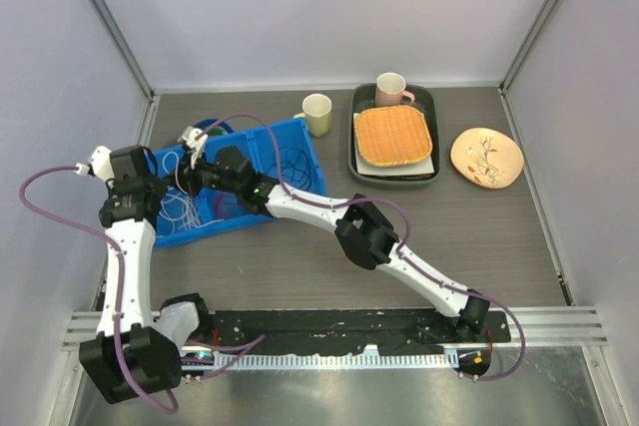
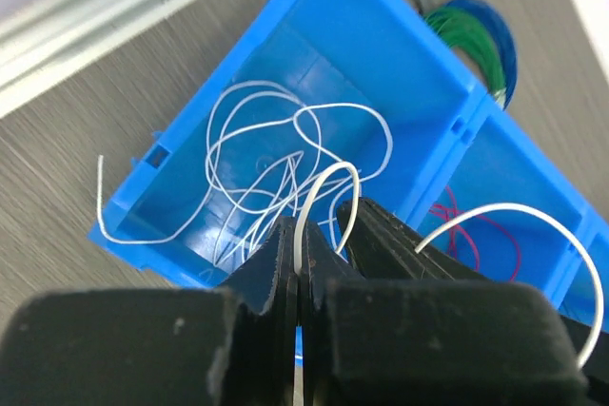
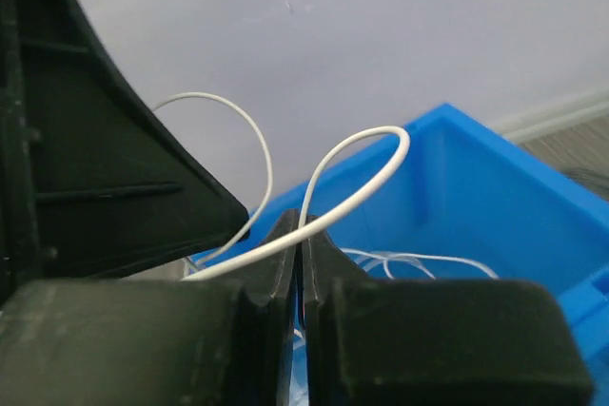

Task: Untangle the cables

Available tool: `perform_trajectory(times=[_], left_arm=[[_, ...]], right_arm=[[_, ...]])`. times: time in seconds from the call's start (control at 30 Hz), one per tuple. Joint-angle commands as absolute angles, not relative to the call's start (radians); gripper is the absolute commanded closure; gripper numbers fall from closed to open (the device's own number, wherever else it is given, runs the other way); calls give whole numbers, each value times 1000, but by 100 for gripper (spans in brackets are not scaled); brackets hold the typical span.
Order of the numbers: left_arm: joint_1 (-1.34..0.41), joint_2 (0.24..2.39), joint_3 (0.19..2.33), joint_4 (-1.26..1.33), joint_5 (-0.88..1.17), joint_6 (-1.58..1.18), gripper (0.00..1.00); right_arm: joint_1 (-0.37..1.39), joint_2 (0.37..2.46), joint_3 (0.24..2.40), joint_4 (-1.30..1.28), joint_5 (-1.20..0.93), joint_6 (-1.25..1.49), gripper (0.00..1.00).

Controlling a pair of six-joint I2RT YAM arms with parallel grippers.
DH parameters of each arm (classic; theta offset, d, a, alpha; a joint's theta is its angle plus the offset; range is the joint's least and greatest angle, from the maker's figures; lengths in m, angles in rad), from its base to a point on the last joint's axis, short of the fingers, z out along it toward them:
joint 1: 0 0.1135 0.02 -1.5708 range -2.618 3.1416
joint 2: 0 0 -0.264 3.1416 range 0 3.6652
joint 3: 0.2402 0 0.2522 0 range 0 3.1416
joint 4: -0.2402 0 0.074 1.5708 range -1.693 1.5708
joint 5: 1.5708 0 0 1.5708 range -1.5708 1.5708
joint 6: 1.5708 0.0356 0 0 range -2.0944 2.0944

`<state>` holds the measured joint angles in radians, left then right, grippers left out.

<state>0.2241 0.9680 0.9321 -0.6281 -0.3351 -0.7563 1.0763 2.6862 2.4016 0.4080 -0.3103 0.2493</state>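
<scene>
A tangle of white cables (image 2: pixel 276 154) lies in the left compartment of the blue bin (image 2: pixel 381 54), and a red cable (image 2: pixel 481 230) lies in the compartment beside it. My left gripper (image 2: pixel 301 227) is shut on a white cable strand (image 2: pixel 324 183) that arches up from its tips. My right gripper (image 3: pixel 303 222) is shut on a white cable loop (image 3: pixel 366 145) above the bin. The two grippers sit close together over the bin's left part, left gripper (image 1: pixel 170 187) and right gripper (image 1: pixel 200 175). The right gripper's fingers (image 2: pixel 390 230) show just beside the left one's.
A green-and-blue coiled band (image 2: pixel 481 40) lies beyond the bin's far corner. To the right stand a cream cup (image 1: pixel 318 114), a dark tray (image 1: pixel 354 142) holding a woven mat (image 1: pixel 393 136) and a pink cup (image 1: pixel 391 90), and a flowered plate (image 1: pixel 486 157). Grey walls enclose the table.
</scene>
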Motion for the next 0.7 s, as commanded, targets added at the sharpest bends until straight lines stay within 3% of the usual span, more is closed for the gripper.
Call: perform_trajectory(times=[0.0,0.07,0.13,0.57,0.67], left_arm=[[268,1009,916,-531,-166,-765,100],[278,1022,911,-520,-137,-770,100],[287,1025,905,-514,-124,-775,100],[304,1071,905,-491,-55,-792,100],[304,1101,911,-494,-45,-785,93]], right_arm=[[1097,2564,2343,335,-203,187,85],[1097,2533,2289,304,-149,175,71],[1097,2494,2266,250,-117,158,65],[1098,2283,2139,-32,50,20,52],[1098,2189,2013,-37,162,5,45]])
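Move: Both closed grippers hold the white cable above the box's left compartment. The heap of white cable lies about 5 cm ahead, 3 cm left and 16 cm below the left hand. From the right hand it is roughly 1 cm ahead, 4 cm left and 17 cm below; the red cable in the middle compartment is some 3 cm ahead of this hand, 10 cm to its right and as low, and the green-blue coil some 22 cm ahead and 3 cm right, down on the table. Open the right gripper about halfway to let go of the white cable, dip it some 5 cm, then lift it back up while drawing it about 8 cm right, away from the left gripper and towards above the red cable, fingertips tipping down some 20 degrees and swinging clockwise. Keep the left gripper shut on its piece of cable and ease it down and forward about 3 cm each way towards the heap. ##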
